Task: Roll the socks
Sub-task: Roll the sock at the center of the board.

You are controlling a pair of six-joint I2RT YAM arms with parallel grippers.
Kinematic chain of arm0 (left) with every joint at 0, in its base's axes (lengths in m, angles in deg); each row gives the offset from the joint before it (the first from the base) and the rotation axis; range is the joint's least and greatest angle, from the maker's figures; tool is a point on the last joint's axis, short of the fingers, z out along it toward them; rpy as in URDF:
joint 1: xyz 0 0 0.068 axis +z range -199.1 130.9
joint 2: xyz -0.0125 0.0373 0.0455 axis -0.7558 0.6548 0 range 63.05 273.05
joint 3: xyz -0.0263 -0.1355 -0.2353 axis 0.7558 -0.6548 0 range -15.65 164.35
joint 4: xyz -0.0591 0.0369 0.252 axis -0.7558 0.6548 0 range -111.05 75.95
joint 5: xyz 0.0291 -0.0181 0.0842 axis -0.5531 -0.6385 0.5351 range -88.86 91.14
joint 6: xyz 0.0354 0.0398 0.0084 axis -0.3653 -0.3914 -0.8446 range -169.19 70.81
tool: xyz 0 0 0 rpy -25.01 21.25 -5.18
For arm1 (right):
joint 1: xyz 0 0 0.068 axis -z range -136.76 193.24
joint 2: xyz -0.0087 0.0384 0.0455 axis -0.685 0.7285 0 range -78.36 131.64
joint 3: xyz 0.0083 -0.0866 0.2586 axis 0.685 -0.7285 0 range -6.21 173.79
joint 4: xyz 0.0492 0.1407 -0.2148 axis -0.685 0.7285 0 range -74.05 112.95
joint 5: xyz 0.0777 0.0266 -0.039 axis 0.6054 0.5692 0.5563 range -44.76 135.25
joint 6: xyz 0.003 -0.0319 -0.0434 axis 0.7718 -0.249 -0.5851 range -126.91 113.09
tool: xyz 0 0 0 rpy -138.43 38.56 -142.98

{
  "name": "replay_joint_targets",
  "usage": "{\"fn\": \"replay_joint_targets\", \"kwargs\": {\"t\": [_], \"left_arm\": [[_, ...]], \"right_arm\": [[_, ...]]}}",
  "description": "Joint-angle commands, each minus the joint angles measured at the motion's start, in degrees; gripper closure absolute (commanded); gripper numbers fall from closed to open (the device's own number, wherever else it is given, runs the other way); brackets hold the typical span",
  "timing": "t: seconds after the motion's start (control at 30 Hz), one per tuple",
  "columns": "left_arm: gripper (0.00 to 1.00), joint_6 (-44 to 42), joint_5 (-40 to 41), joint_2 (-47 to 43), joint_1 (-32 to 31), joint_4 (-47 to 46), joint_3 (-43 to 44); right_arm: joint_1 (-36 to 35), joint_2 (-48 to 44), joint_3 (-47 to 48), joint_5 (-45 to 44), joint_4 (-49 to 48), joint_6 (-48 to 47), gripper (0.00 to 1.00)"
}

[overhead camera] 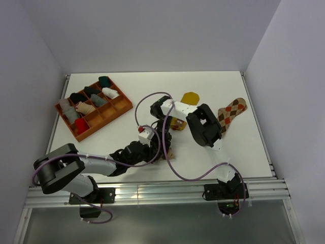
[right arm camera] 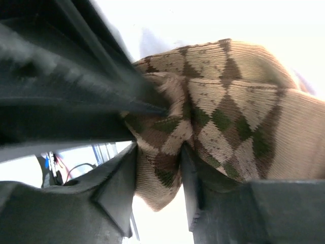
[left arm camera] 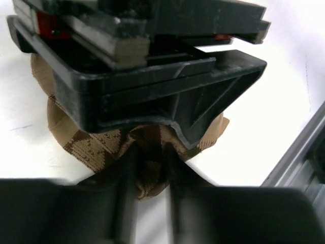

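Both grippers are at the same brown-and-cream argyle sock, bunched up at the table's middle front. My left gripper is shut on a fold of the sock; the right gripper's black body sits right above it. My right gripper is opening around a fold of the sock. In the top view the left gripper and right gripper meet over it and hide most of it. The mustard yellow sock lies behind the right arm. The orange-brown-cream argyle sock lies flat at the right.
An orange compartment tray with several small dark, white, grey and red bundles stands at the back left. A purple cable loops across the table's front. The metal rail runs along the near edge.
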Motion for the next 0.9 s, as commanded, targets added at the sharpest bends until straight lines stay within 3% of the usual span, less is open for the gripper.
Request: {"fn": "replay_joint_targets", "kwargs": {"t": [0.0,0.13,0.23,0.5,0.87], "left_arm": [[0.80,3.98,-2.87,1.78,-0.30,-2.28,-1.92],[1.00,6.18,-4.11,2.40,-0.30,-3.25,-3.42],[1.00,7.68,-4.55,3.01,-0.30,-3.87,-4.47],[1.00,12.25,-6.91,3.54,1.98,-3.08,-6.23],[1.00,18.31,-14.46,5.65,7.61,-3.42,-7.90]], "right_arm": [[0.33,0.51,-0.05,-1.73,-4.59,0.53,0.53],[0.85,-2.47,-2.94,-0.76,-8.54,3.07,0.45],[1.81,-5.72,-5.32,0.03,-11.89,5.18,0.38],[5.77,-17.13,-13.31,0.21,-21.19,10.11,0.32],[10.87,-37.26,-32.20,-4.53,-40.86,13.36,0.30]]}}
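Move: The brown argyle sock being rolled lies bunched under both hands, its middle about 2 cm ahead of the left hand, 3 cm to its right and 1 cm below; from the right hand it is about 2 cm left, level fore and aft, and 1 cm below. The yellow sock lies some 16 cm ahead of the right hand and 8 cm to its right; the sock box is about 21 cm ahead and 27 cm left of the left hand. The sock's gathered fold is pinched by the left fingers, which close from part open to nearly shut and hold nearly in place while the wrist tips and rolls some 20 degrees. The right fingers spread and let go of the fold; after a brief stay that hand draws off forward, up and to the right, about 5 cm forward and as much up, tilting as it leaves. ##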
